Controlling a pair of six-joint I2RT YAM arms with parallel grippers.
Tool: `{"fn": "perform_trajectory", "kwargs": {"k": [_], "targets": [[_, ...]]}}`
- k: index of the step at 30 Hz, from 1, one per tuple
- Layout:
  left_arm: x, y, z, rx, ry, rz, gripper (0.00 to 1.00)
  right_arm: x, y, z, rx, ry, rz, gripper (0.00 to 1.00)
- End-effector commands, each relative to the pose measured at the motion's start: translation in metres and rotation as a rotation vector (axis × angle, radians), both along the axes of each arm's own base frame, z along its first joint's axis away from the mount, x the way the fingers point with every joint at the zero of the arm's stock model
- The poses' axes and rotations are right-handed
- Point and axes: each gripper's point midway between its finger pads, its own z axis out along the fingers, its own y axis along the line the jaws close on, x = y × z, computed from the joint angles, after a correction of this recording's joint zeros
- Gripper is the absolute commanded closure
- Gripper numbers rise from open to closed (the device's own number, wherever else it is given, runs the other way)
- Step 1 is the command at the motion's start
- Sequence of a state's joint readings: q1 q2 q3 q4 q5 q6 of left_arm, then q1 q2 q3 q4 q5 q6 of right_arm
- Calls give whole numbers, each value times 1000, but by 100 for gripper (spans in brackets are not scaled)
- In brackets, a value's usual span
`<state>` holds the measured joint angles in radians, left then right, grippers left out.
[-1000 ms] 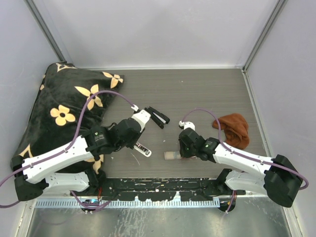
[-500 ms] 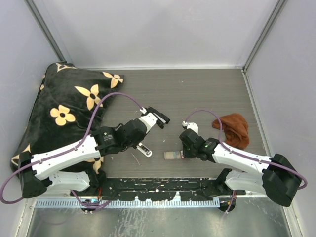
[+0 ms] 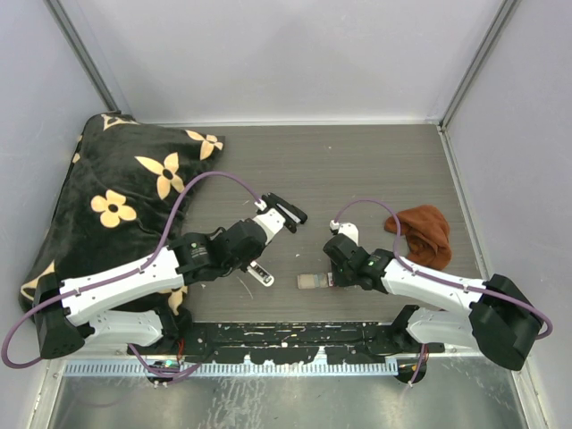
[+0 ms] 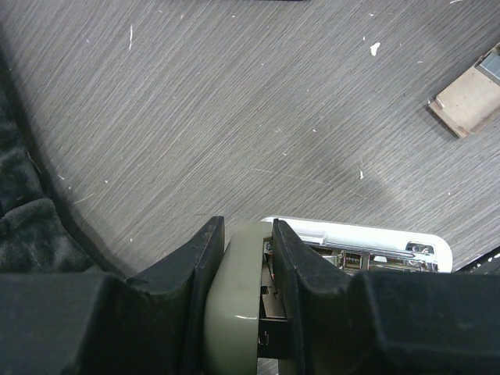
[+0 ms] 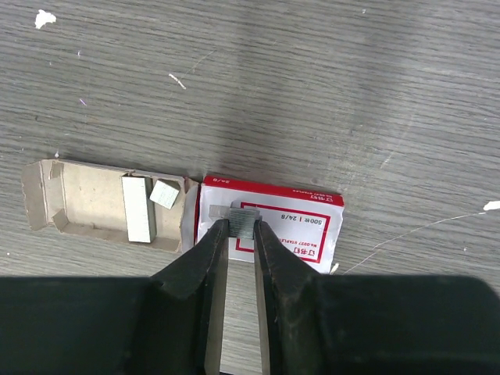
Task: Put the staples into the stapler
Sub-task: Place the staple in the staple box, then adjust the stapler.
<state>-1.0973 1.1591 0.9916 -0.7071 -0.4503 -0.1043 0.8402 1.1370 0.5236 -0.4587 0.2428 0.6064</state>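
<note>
In the left wrist view my left gripper (image 4: pixel 244 228) is shut on the cream-green top of the stapler (image 4: pixel 234 297). The stapler's white and metal magazine (image 4: pixel 367 251) sticks out to the right above the table. From above, the stapler (image 3: pixel 259 270) sits under the left wrist. In the right wrist view my right gripper (image 5: pixel 239 228) is shut on a short grey strip of staples (image 5: pixel 245 218), just above the red-and-white staple box (image 5: pixel 293 226). In the top view the right gripper (image 3: pixel 332 279) is beside the box (image 3: pixel 309 281).
The box's open cardboard tray (image 5: pixel 82 205) lies left of the box with another staple strip (image 5: pixel 137 207) in it. A brown cloth (image 3: pixel 420 234) lies at the right. A black flowered cushion (image 3: pixel 116 192) fills the left side. White walls close the table in.
The left arm's forearm has shifted a little to the right, still gripping the stapler. The right gripper has barely moved over the box.
</note>
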Motion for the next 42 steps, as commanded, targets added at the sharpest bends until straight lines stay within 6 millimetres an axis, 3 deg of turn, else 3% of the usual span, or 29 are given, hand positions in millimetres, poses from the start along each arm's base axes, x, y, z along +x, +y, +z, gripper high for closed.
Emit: {"fn": "perform_trajectory", "kwargs": {"k": [1, 14, 19, 24, 28, 31, 42], "targets": [[10, -8, 17, -62, -63, 9, 100, 10, 1, 10, 1, -29, -43, 74], [9, -9, 11, -57, -52, 1, 100, 12, 2, 30, 20, -54, -40, 59], [6, -14, 10, -73, -39, -24, 100, 16, 10, 64, 89, -123, 10, 55], [-1, -26, 10, -132, 6, -32, 100, 13, 47, 108, 348, -167, 64, 53], [-3, -30, 11, -145, 9, -18, 100, -1, 98, 148, 756, -154, 115, 47], [-5, -34, 14, -182, 14, -24, 100, -15, 120, 169, 1003, -134, 175, 44], [-7, -38, 23, -250, 13, -19, 100, -46, 133, 158, 1102, 18, 266, 45]]}}
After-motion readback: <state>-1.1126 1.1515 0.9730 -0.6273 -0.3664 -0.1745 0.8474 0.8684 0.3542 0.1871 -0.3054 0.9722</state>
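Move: The right gripper already has the staple piece down over the white-and-red staple box, whose middle is about 1 cm to its right and 1 cm below. The box's open tray lies roughly 5 cm left, level ahead, 1 cm below. The magazine of the olive stapler, held in the left gripper, is some 18 cm left, 1 cm ahead and 11 cm up. From the left gripper, the staple box lies about 22 cm right, 2 cm back and 15 cm below. Open the right gripper to let go of the staple piece on top of the staple box, easing up barely 1 cm as the fingers part. Then lift away about 12 cm while swinging some 12 cm left and a little back, rolling the fingers roughly 55 degrees from downward to leftward, towards the free end of the magazine. Keep the left grip on the olive stapler and bring it slightly right. ##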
